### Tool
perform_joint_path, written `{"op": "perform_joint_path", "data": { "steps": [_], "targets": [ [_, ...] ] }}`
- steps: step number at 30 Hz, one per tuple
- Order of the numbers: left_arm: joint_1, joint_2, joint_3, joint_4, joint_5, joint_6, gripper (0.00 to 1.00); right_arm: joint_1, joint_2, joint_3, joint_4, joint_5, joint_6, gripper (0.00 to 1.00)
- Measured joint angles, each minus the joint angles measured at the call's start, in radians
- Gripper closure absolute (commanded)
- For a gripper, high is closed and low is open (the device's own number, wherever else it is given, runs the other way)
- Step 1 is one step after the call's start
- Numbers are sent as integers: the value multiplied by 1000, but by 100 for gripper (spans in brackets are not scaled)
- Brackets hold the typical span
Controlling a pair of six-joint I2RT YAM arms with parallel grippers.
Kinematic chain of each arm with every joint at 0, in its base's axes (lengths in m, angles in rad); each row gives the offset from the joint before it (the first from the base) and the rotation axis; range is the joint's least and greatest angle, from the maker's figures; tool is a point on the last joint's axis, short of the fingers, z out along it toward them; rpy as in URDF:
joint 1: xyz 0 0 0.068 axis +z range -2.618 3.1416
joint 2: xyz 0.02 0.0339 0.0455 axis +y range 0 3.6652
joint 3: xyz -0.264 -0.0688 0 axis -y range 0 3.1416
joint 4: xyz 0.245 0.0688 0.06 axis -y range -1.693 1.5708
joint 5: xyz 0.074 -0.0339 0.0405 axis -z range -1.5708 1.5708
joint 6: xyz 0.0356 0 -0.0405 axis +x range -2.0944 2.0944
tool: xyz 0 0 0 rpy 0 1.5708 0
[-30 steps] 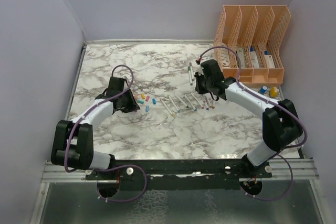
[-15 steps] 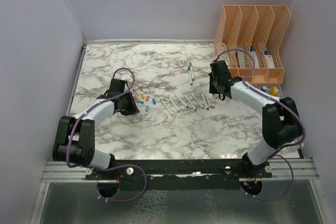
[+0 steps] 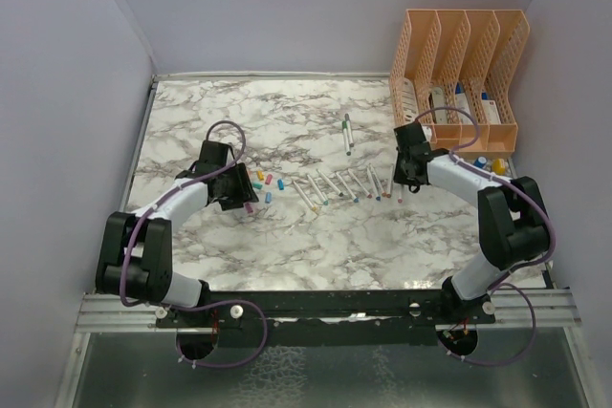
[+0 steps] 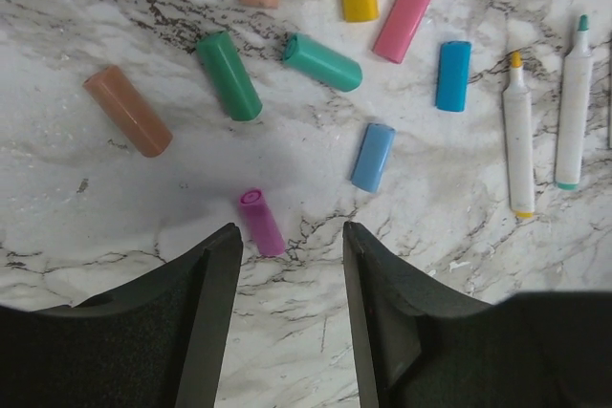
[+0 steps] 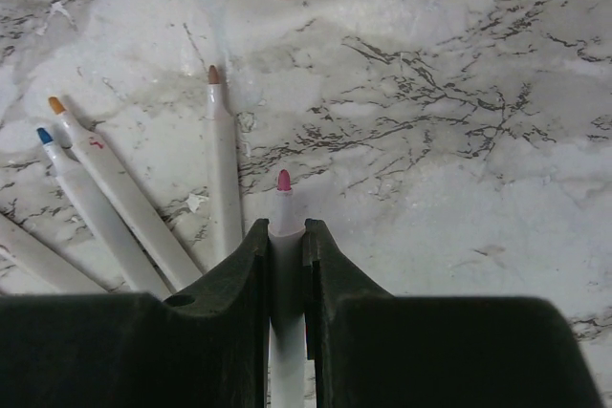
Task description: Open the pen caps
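Observation:
Several loose pen caps (image 4: 322, 61) in teal, green, orange, pink, yellow and blue lie on the marble table (image 3: 287, 236). A magenta cap (image 4: 261, 222) lies alone just ahead of my left gripper (image 4: 292, 246), whose jaws are open and hold nothing. In the top view that gripper (image 3: 239, 194) sits at the left of the cap cluster (image 3: 263, 180). My right gripper (image 5: 285, 231) is shut on a white pen (image 5: 284, 212) with a bare pink tip. It is at the right end of the row of uncapped pens (image 3: 335, 185).
A peach lattice organiser (image 3: 459, 54) stands at the back right, close behind the right gripper. Small blue and yellow items (image 3: 490, 166) lie in front of it. Two pens lie side by side behind the row. Uncapped pens (image 5: 222, 169) lie just left of the held one.
My left gripper has opened, and the magenta cap now lies on the table in front of it. My right arm has moved right and nearer, carrying the pen.

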Motion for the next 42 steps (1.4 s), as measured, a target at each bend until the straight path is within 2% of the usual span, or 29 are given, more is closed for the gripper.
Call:
{"op": "perform_joint_path", "data": {
  "steps": [4, 5, 6, 8, 9, 11, 13, 20, 23, 29, 31, 37, 42],
  "targets": [
    [0, -25, 34, -7, -4, 0, 50, -16, 11, -14, 2, 1, 10, 99],
    [0, -35, 42, -8, -7, 0, 50, -19, 16, -16, 3, 1, 12, 95],
    [0, -44, 47, -8, -8, 0, 50, -23, 19, -18, 5, 1, 13, 90],
    [0, -58, 56, -8, -12, -1, 50, -29, 29, -21, 8, 0, 14, 69],
    [0, -60, 60, -8, -14, -1, 50, -30, 32, -22, 9, 0, 14, 63],
    [0, -63, 62, -8, -16, -1, 50, -34, 35, -26, 11, -1, 19, 52],
    [0, -63, 62, -11, -16, -1, 50, -39, 36, -28, 17, -2, 23, 47],
    [0, -64, 64, -18, -17, -2, 50, -43, 32, -29, 23, -1, 25, 44],
    [0, -74, 68, -23, -18, -2, 46, -43, 7, -28, 16, 2, 20, 44],
    [0, -105, 113, -22, -18, -15, 21, -36, -49, 26, 2, -17, -32, 43],
    [0, -120, 121, -15, -17, -21, 3, -22, -55, 65, 10, -38, -63, 43],
    [3, -140, 132, 41, 17, -57, 1, 72, 5, 188, 62, -129, -145, 43],
    [6, -139, 132, 98, 66, -97, 1, 112, 190, 359, 93, -189, -195, 46]
  ]
}}
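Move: My right hand holds the pink-tipped pen 2–3 cm above its table spot, about 1 cm back and 2 cm to the right. The brown-tipped pen lies about 3 cm left of this hand; the green-capped pen is roughly 14 cm ahead and 13 cm left. For my empty left hand, that green-capped pen is some 22 cm ahead and 26 cm right, with the just-released purple cap almost underneath, 1 cm left, and the light blue cap 3 cm ahead, 4 cm right. I lower the pink-tipped pen about 2 cm, easing slightly right, open my right fingers to let go of it, then lift and swing some 13 cm left and 9 cm forward towards the two capped pens, wrist turning counter-clockwise. Meanwhile my left hand rises about 11 cm off the purple cap, going forward a little, tipping its fingertips up and spreading from half to wide open. ##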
